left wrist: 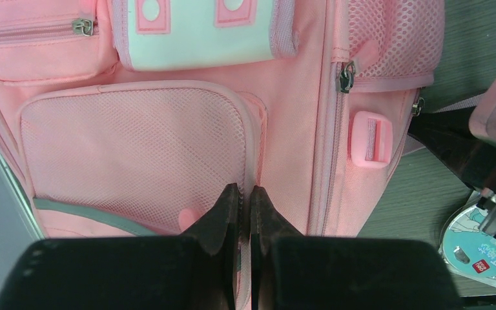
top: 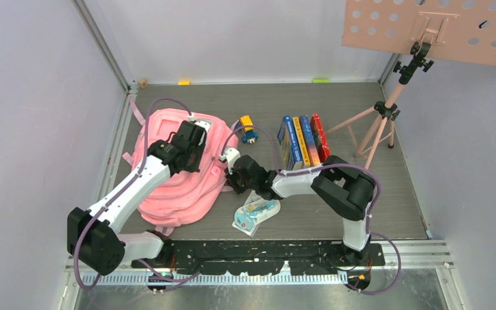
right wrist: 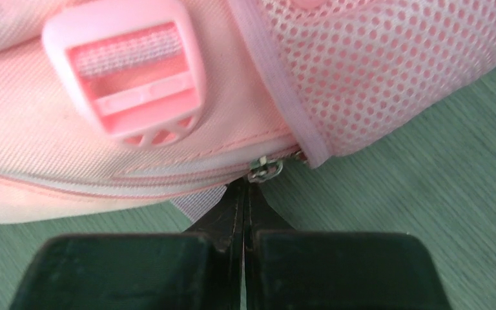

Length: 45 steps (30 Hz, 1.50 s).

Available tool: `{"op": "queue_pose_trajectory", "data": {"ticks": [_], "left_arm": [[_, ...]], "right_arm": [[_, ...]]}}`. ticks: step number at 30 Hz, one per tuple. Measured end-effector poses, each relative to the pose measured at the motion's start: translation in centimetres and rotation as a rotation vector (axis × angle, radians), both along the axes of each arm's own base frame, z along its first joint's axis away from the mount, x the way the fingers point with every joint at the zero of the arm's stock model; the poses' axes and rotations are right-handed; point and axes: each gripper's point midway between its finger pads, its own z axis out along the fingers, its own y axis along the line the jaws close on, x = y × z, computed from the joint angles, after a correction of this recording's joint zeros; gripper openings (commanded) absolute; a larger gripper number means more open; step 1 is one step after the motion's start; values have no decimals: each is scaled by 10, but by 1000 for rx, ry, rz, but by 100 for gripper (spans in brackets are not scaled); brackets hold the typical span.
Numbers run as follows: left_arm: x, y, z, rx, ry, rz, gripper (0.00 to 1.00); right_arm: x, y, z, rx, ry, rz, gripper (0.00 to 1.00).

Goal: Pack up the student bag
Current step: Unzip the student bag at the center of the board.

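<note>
The student bag (top: 174,187), a soft pink backpack, lies flat on the left of the table. Over its upper front, my left gripper (top: 194,139) is shut on the pink trim at the edge of the mesh pocket (left wrist: 135,135); a strip of that trim runs between the fingertips (left wrist: 231,200). My right gripper (top: 231,169) is at the bag's right side, below a pink buckle (right wrist: 129,84). It is shut, with its tips (right wrist: 244,184) against the metal zipper pull (right wrist: 265,170) at the end of the side zipper.
A row of books (top: 303,139) stands right of the bag, with a small blue and yellow toy (top: 248,129) beside them. A teal packet (top: 255,212) lies near the front edge under the right arm. A pink music stand (top: 387,110) fills the back right corner.
</note>
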Motion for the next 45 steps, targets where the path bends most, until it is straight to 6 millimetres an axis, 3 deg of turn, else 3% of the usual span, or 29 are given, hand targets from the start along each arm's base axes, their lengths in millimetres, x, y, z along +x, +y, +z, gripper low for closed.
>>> {"op": "queue_pose_trajectory", "data": {"ticks": [14,18,22,30,36,45], "left_arm": [[2,3,0,-11,2,16,0],[2,3,0,-12,2,17,0],[2,3,-1,-19,6,15,0],[1,1,-1,-28,10,11,0],[1,1,-1,-35,13,9,0],[1,0,-2,-47,19,5,0]], "right_arm": [[-50,-3,10,-12,98,69,1],[-55,-8,7,-19,106,54,4],[-48,-19,5,-15,123,7,20],[2,-33,32,149,147,-105,45],[14,-24,47,241,146,-85,48],[13,-14,41,265,154,-41,50]]}}
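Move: The zipper pull low on the student bag's right side sits right at the right hand's shut fingertips, some 1 cm ahead and 1 cm left. The side buckle is roughly 3 cm left, 1 cm back and 4 cm higher; the mesh pocket lies about 5 cm ahead, 1 cm left and 3 cm up; the stationery pack is 8 cm back and 9 cm right, 2 cm lower. From the left hand, the pull is about 10 cm right, level fore-and-aft, 11 cm below. The zipper pull, at first between the right hand's closed fingertips, is tugged back: that hand draws about 5 cm towards the base along the lower zipper, then opens to half, swings forward again and up, and ends some 4 cm above its start, slightly right, rolled about 15 degrees, left side up. The left fingers keep their pinch on the bag's front pocket edge. ##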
